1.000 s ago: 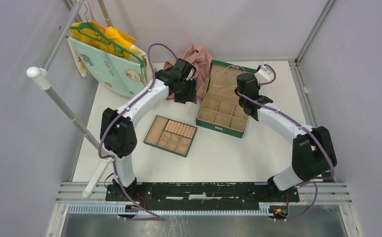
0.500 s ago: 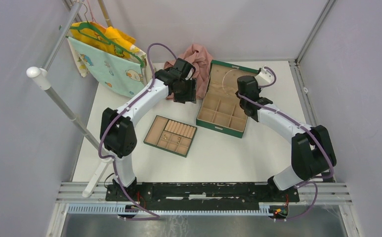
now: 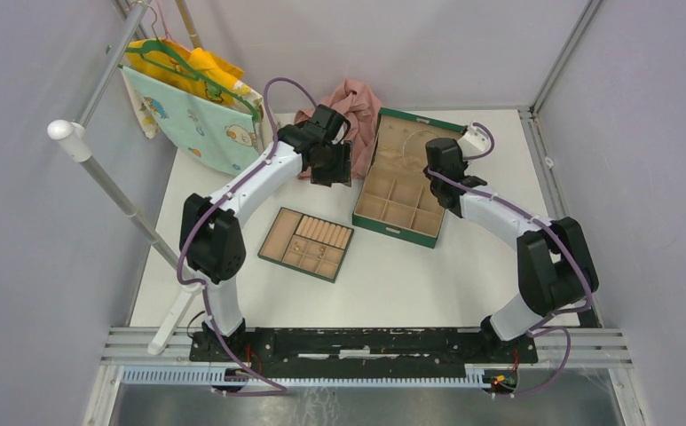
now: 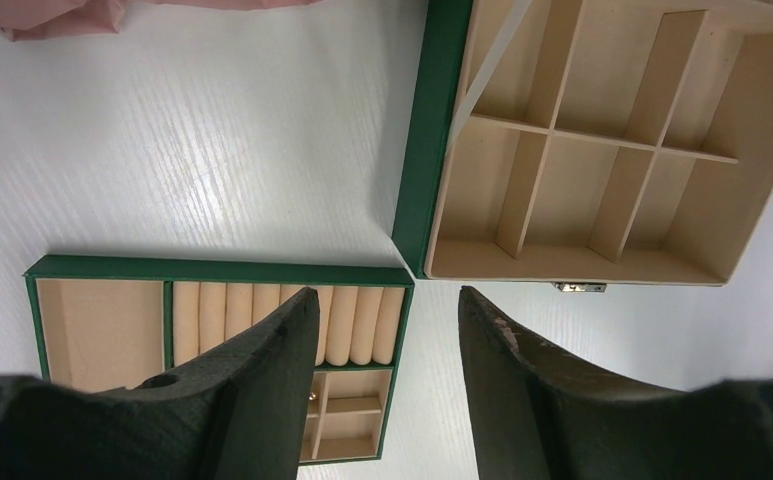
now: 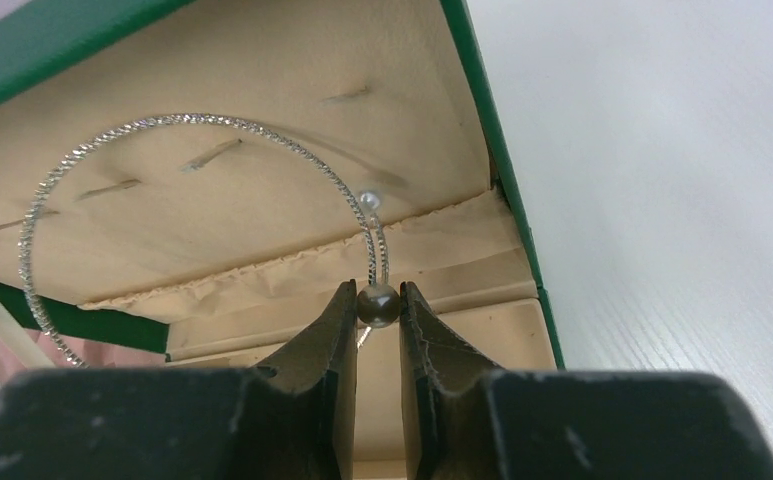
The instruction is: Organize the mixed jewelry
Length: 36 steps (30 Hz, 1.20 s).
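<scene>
My right gripper is shut on the dark bead at the end of a thin silvery wire loop. The loop hangs in front of the green box's raised tan lid. In the top view the right gripper is over the back half of the green box. My left gripper is open and holds nothing. It hovers over bare table between the box wall and the small tan tray. A tiny gold piece lies in one of the tray's small cells.
A pink cloth lies behind the left gripper. Printed cloths hang from a rack with a slanted pole at the left. The small tray sits left of the box. Grey walls close in the back and both sides.
The right gripper has shifted slightly over the box, and the wire loop it holds has come down a little in front of the lid. The left arm has stayed still.
</scene>
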Each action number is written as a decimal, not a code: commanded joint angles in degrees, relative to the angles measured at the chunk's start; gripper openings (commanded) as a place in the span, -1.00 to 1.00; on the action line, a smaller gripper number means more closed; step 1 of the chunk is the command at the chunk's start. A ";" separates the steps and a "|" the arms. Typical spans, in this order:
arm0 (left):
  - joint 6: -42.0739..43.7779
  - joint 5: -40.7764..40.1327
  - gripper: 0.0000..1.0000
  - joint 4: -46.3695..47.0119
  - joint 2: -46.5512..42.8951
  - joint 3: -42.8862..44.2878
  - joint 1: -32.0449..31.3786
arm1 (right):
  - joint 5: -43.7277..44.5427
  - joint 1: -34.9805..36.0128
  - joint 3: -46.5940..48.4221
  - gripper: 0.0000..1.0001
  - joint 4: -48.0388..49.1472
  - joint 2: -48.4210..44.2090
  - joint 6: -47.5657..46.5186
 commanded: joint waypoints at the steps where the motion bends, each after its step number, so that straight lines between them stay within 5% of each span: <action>1: 3.09 -0.42 0.20 0.02 0.68 1.85 0.52 | 0.15 -0.53 1.99 -1.00 2.31 1.17 -0.17; 11: 2.82 -0.42 0.20 -0.05 1.14 2.20 0.49 | -0.82 -0.83 1.28 -1.00 1.52 1.84 -0.52; 17: 2.82 -0.16 0.20 -0.09 1.33 2.60 0.52 | -3.11 -0.91 0.80 -0.44 1.77 1.43 -1.02; 27: 2.82 0.21 0.20 -0.09 1.22 2.56 0.54 | -4.49 -0.88 0.40 -0.25 3.60 -1.19 -3.20; 36: 1.85 -4.43 0.27 -0.31 -0.76 0.93 0.54 | -5.07 -1.11 -1.96 0.76 -2.90 -12.64 -12.67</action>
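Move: The right hand still holds the silver necklace by a bead end, just before the open lid of the jewelry box. The middle of the lid's lining lies about 8 cm to its left, 2 cm ahead and roughly 2 cm lower. The divided box bottom is centred some 14 cm back, 12 cm left and 11 cm below; the pink cloth is 25 cm left, 5 cm ahead and 13 cm lower. From the left hand, the lid's middle is about 9 cm ahead, 21 cm right and 3 cm below. Still pinching the necklace's bead, the right hand first eases down about 1.5 cm along the lid's lining and pauses low. There it opens its fingers, letting go of the bead, and turns a few degrees counter-clockwise. With the fingers spreading wide, it then rises some 4 cm and draws back about a centimetre, away from the necklace. ##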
